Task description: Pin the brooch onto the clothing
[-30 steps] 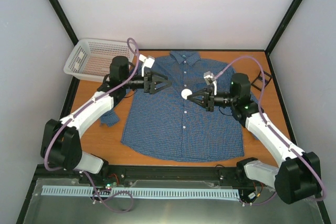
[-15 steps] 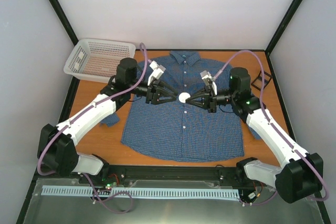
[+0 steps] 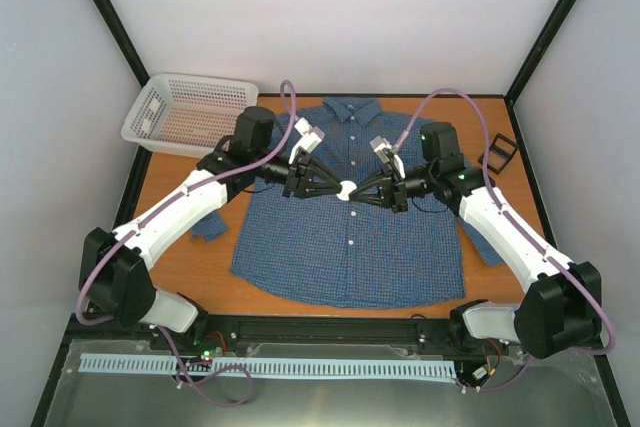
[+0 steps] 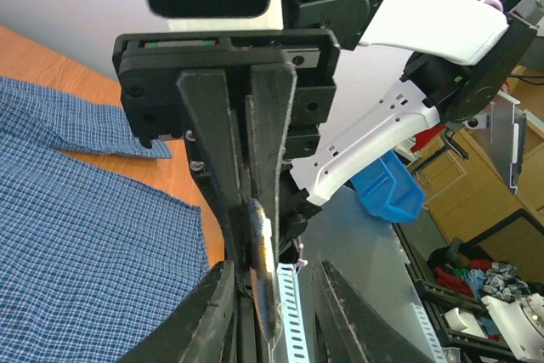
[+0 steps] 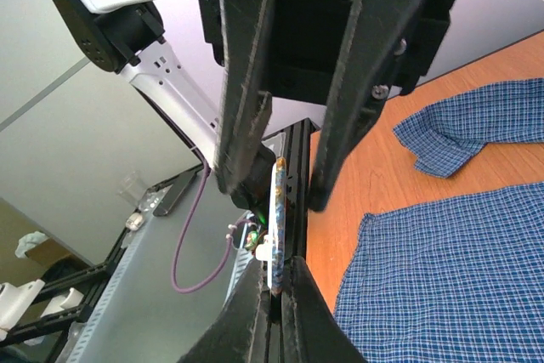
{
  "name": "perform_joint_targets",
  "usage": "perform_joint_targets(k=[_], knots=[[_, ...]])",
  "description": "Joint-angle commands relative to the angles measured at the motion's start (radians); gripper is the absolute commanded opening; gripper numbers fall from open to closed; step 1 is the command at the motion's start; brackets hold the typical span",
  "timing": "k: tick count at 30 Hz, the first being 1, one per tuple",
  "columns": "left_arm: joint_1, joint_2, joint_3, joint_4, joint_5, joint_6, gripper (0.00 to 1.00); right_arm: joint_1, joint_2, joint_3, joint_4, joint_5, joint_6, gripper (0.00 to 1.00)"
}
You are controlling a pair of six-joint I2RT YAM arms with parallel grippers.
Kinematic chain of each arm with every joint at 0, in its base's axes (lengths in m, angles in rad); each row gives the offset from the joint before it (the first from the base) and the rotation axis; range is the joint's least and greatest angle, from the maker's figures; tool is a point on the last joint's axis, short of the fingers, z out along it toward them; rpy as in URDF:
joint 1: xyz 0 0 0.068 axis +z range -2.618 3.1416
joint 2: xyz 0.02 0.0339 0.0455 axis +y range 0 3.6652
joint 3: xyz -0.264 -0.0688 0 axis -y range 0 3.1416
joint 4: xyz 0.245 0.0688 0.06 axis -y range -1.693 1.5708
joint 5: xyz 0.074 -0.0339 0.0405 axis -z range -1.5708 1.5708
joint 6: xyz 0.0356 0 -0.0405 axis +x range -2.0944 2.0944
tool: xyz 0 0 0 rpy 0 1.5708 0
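Note:
The brooch [image 3: 345, 189] is a thin round disc with a white back, held in the air over the chest of the clothing [image 3: 350, 247], a blue checked shirt spread flat on the table. My right gripper [image 3: 353, 193] is shut on it. In the right wrist view its fingertips pinch the lower edge of the disc [image 5: 277, 201]. My left gripper [image 3: 337, 190] comes in from the opposite side, open, with a finger on either side of the brooch [image 4: 259, 244]. A gap shows on at least one side of the disc.
A white mesh basket [image 3: 190, 112] stands at the back left corner. A small black open box [image 3: 500, 152] lies at the right edge beside the shirt's sleeve. The other sleeve [image 3: 208, 225] lies folded on the orange table [image 3: 160, 172]. Black frame posts and white walls enclose the space.
My left gripper has swung right to meet the brooch, and its jaws have narrowed around it. My right gripper has carried the brooch slightly left and stayed shut.

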Motion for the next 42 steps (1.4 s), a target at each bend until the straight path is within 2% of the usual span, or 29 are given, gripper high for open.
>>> perform_joint_targets(k=[1, 4, 14, 17, 20, 23, 25, 28, 31, 33, 37, 42], knots=[[-0.018, 0.024, 0.055, -0.09, -0.009, 0.082, 0.25, 0.016, 0.018, 0.034, -0.033, -0.012, -0.044, 0.03], [-0.018, 0.031, 0.06, -0.095, -0.014, 0.089, 0.18, 0.02, 0.033, 0.049, -0.074, -0.015, -0.075, 0.03], [-0.018, 0.035, 0.071, -0.103, -0.017, 0.086, 0.14, 0.032, 0.053, 0.063, -0.113, -0.017, -0.108, 0.03], [-0.018, 0.034, 0.073, -0.102, -0.015, 0.085, 0.09, 0.036, 0.056, 0.073, -0.129, -0.021, -0.122, 0.03], [-0.018, 0.03, 0.076, -0.105, -0.022, 0.084, 0.01, 0.038, 0.051, 0.076, -0.13, -0.005, -0.12, 0.03], [-0.018, 0.013, 0.074, -0.102, -0.046, 0.085, 0.01, 0.038, 0.026, 0.067, -0.065, 0.072, -0.047, 0.04], [-0.018, -0.012, 0.069, -0.081, -0.102, 0.076, 0.01, 0.04, -0.008, 0.046, 0.017, 0.177, 0.057, 0.16], [-0.018, -0.081, 0.023, 0.012, -0.275, 0.022, 0.01, 0.041, -0.087, -0.04, 0.205, 0.33, 0.275, 0.39], [-0.018, -0.171, -0.06, 0.205, -0.438, -0.073, 0.01, 0.045, -0.169, -0.147, 0.422, 0.445, 0.501, 0.47], [-0.018, -0.224, -0.12, 0.338, -0.496, -0.126, 0.01, 0.058, -0.202, -0.208, 0.578, 0.477, 0.637, 0.53], [-0.018, -0.277, -0.218, 0.579, -0.568, -0.204, 0.01, 0.119, -0.209, -0.226, 0.742, 0.564, 0.795, 0.73], [-0.018, -0.275, -0.238, 0.683, -0.569, -0.275, 0.01, 0.172, -0.119, -0.168, 0.88, 0.566, 0.925, 0.77]])
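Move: The brooch, held edge-on in the right fingertips, sits between the left hand's part-open fingers, about 2 cm to the left hand's right and 2 cm to the right hand's left, level with both. The clothing lies spread some 30 cm below, its middle about 4 cm ahead of the left hand and 2 cm right. The black box stands about 33 cm right of the right hand, 15 cm ahead and 29 cm below. Left hand pinches the brooch, right opens off it; left rises about 7 cm, right goes forward and up. ##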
